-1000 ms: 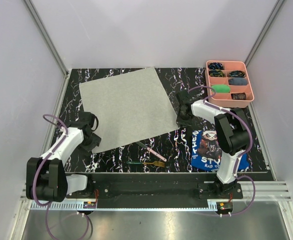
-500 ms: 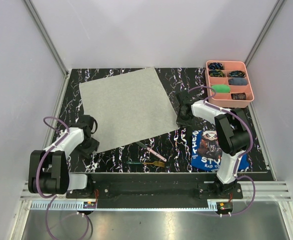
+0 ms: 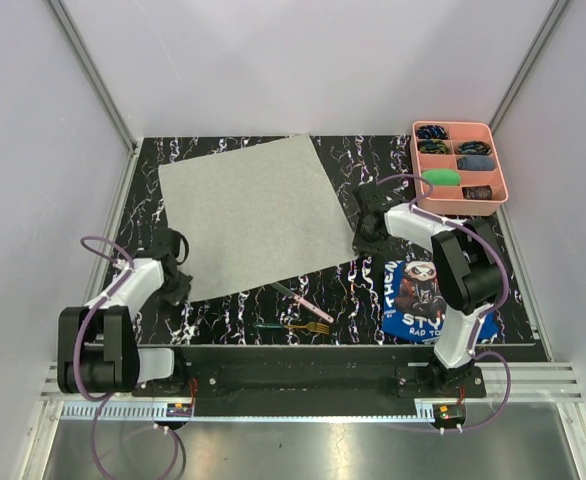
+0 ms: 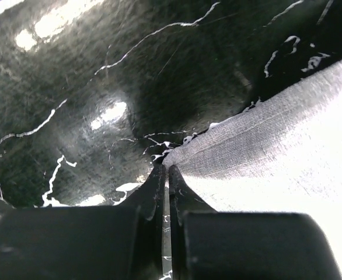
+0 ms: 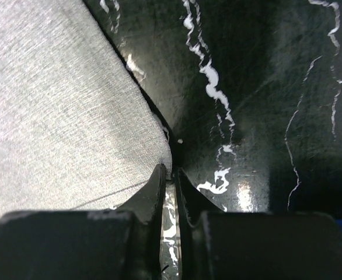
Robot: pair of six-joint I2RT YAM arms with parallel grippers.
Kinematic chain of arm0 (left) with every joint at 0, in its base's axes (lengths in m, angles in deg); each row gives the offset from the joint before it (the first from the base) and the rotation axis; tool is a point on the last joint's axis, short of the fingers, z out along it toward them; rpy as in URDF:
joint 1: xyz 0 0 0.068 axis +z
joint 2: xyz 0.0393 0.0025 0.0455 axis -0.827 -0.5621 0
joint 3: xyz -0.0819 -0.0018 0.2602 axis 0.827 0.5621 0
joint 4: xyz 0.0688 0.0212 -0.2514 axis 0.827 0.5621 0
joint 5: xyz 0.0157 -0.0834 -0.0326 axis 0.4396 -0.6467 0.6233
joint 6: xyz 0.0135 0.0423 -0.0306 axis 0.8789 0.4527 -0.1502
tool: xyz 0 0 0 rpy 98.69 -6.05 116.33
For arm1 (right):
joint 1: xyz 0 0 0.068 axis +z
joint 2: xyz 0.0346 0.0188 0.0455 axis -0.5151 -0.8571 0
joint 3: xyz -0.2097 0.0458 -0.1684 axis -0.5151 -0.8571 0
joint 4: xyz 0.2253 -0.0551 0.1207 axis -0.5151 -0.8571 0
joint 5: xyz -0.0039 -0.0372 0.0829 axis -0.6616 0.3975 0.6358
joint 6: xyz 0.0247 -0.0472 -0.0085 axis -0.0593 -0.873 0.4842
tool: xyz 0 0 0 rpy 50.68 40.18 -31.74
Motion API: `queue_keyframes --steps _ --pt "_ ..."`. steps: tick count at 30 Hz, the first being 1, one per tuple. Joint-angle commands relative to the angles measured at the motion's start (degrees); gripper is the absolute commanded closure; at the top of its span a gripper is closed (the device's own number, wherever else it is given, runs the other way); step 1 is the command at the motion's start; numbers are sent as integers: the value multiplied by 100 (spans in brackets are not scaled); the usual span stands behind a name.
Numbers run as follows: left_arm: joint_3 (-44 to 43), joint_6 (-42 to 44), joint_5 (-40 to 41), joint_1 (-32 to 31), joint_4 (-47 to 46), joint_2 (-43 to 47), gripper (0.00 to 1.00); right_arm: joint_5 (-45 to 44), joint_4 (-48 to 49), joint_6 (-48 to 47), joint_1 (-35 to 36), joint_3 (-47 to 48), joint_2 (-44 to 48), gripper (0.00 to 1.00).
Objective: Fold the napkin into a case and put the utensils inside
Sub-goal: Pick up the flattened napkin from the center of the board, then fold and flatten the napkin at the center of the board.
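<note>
The napkin lies flat and unfolded as a light grey square on the black marbled table. My left gripper sits at its near-left corner. In the left wrist view the jaws are shut, with the napkin corner pinched at their tips. My right gripper is at the napkin's right corner. There its jaws are shut on the edge of the cloth. The utensils lie just in front of the napkin: a pink-handled knife and a green-handled fork. No case shape shows.
A pink compartment tray with small items stands at the back right. A blue printed cloth lies under the right arm near the front edge. White walls with metal rails bound the table on three sides.
My left gripper has slid toward the napkin's near-left corner and shut on it. The right arm and the utensils have not moved.
</note>
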Motion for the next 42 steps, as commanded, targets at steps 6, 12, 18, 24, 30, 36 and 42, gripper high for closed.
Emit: queue_keyframes --steps 6,12,18,24,30,36,42 --pt "-500 1331 11 48 -278 1883 100 820 347 -808 7 144 1285 100" --pt "-1713 1840 -60 57 -331 2956 100 1145 199 -1090 51 768 2331 100" --pt "-3689 2614 46 57 -296 3116 100 1225 180 -1582 227 1856 3272 100" --pt "-5632 3045 28 57 -208 2615 100 1163 189 -1820 244 3095 3573 100" --pt "-6179 2931 98 56 -540 1938 100 874 31 -1838 209 4106 2879 100" --pt "-5556 3010 248 153 -1647 1122 100 1146 197 -1794 -186 4889 1439 100" --pt "-5248 2940 -208 583 -2738 -328 100 1242 865 -1899 -423 5574 -108 100"
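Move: My left hand already pinches the napkin's near left corner at board level, with the napkin's middle about 21 cm ahead and 18 cm to its right. My right hand holds the near right corner, the middle lying some 9 cm ahead and 25 cm to its left. From the right hand the knife is roughly 11 cm back and 16 cm left, the fork 18 cm back and 16 cm left, the blue bag 12 cm back and 20 cm right. Keeping both corners pinched, I sweep my two hands up together, fast, a little over 50 cm off the board, tipping the fingers from straight down to nearly forward. At the top I turn both outward, forward and down, the left reaching about 15 cm farther out and the right a little less, sinking 8 to 9 cm. ##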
